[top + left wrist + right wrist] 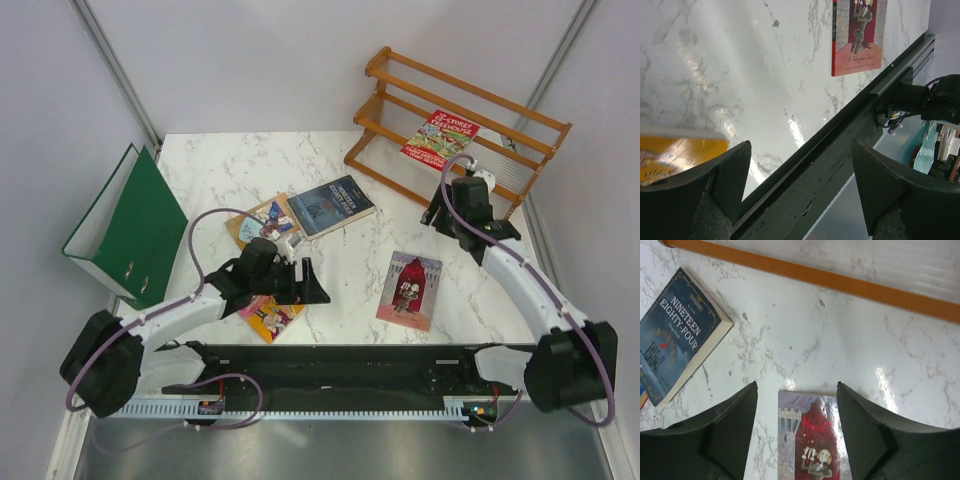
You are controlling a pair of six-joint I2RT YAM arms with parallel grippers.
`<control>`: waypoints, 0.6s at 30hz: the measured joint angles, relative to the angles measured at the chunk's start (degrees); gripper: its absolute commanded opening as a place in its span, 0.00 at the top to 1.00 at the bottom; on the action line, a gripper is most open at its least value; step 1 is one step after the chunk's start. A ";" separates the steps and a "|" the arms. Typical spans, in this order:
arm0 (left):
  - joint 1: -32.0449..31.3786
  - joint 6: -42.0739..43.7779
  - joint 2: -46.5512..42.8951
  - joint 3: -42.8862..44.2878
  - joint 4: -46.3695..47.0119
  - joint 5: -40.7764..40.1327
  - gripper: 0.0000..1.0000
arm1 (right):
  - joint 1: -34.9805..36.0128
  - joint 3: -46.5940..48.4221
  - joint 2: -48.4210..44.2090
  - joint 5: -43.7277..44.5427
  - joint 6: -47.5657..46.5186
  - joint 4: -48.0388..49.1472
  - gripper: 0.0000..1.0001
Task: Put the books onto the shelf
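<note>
The shelf (pixel 465 125) stands at the back right, and a red cartoon-cover book (pixel 440 137) leans on its slats. My right gripper (pixel 435 213) hangs just in front of the shelf, open and empty. In the right wrist view its jaws (pixel 797 390) frame the pink book (pixel 810 440), which lies flat on the table (pixel 410 290). The dark blue book (pixel 330 205) and the tan book (pixel 262 220) lie mid-table. My left gripper (pixel 315 283) is open and empty, beside the purple-and-yellow book (pixel 270 315), whose yellow cover (pixel 675 157) shows by its left finger.
A large green ring binder (pixel 130 225) stands open at the left edge. The black base rail (pixel 340 365) runs along the near edge, right under the left gripper (pixel 801 150). A shelf slat (pixel 815 275) crosses the top of the right wrist view.
</note>
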 measured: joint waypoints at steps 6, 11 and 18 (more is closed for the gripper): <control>-5.53 -0.72 17.44 9.53 6.82 -0.44 0.12 | -2.21 -12.46 -11.43 -2.29 2.67 -6.84 0.26; -8.48 -2.08 30.45 17.25 11.10 -0.11 0.12 | -3.82 -20.48 -14.23 -6.49 4.74 -11.23 0.26; -10.14 -5.03 40.98 24.15 16.94 1.64 0.12 | -3.91 -26.80 -16.90 -13.38 7.43 -11.30 0.26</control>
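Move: For my right hand the Hamlet book lies roughly 13 cm back, 6 cm to the left and 15 cm below; the shelf's near rail is about 10 cm ahead and 3 cm left, down at table level. From my left hand Hamlet is some 27 cm to the right, nearly level, 8 cm lower, while the yellow-purple book sits about 14 cm left and 2 cm back. Nineteen Eighty-Four is around 23 cm beyond Hamlet and 22 cm left of it. I bring both open hands in on the Hamlet book from either side. My right hand draws back from the shelf about 15 cm and drops some 12 cm, fingers tipping roughly 25 degrees further down, to Hamlet's right edge. My left hand sweeps right, with a little forward and down, towards Hamlet's left edge. No contact can be seen yet. ##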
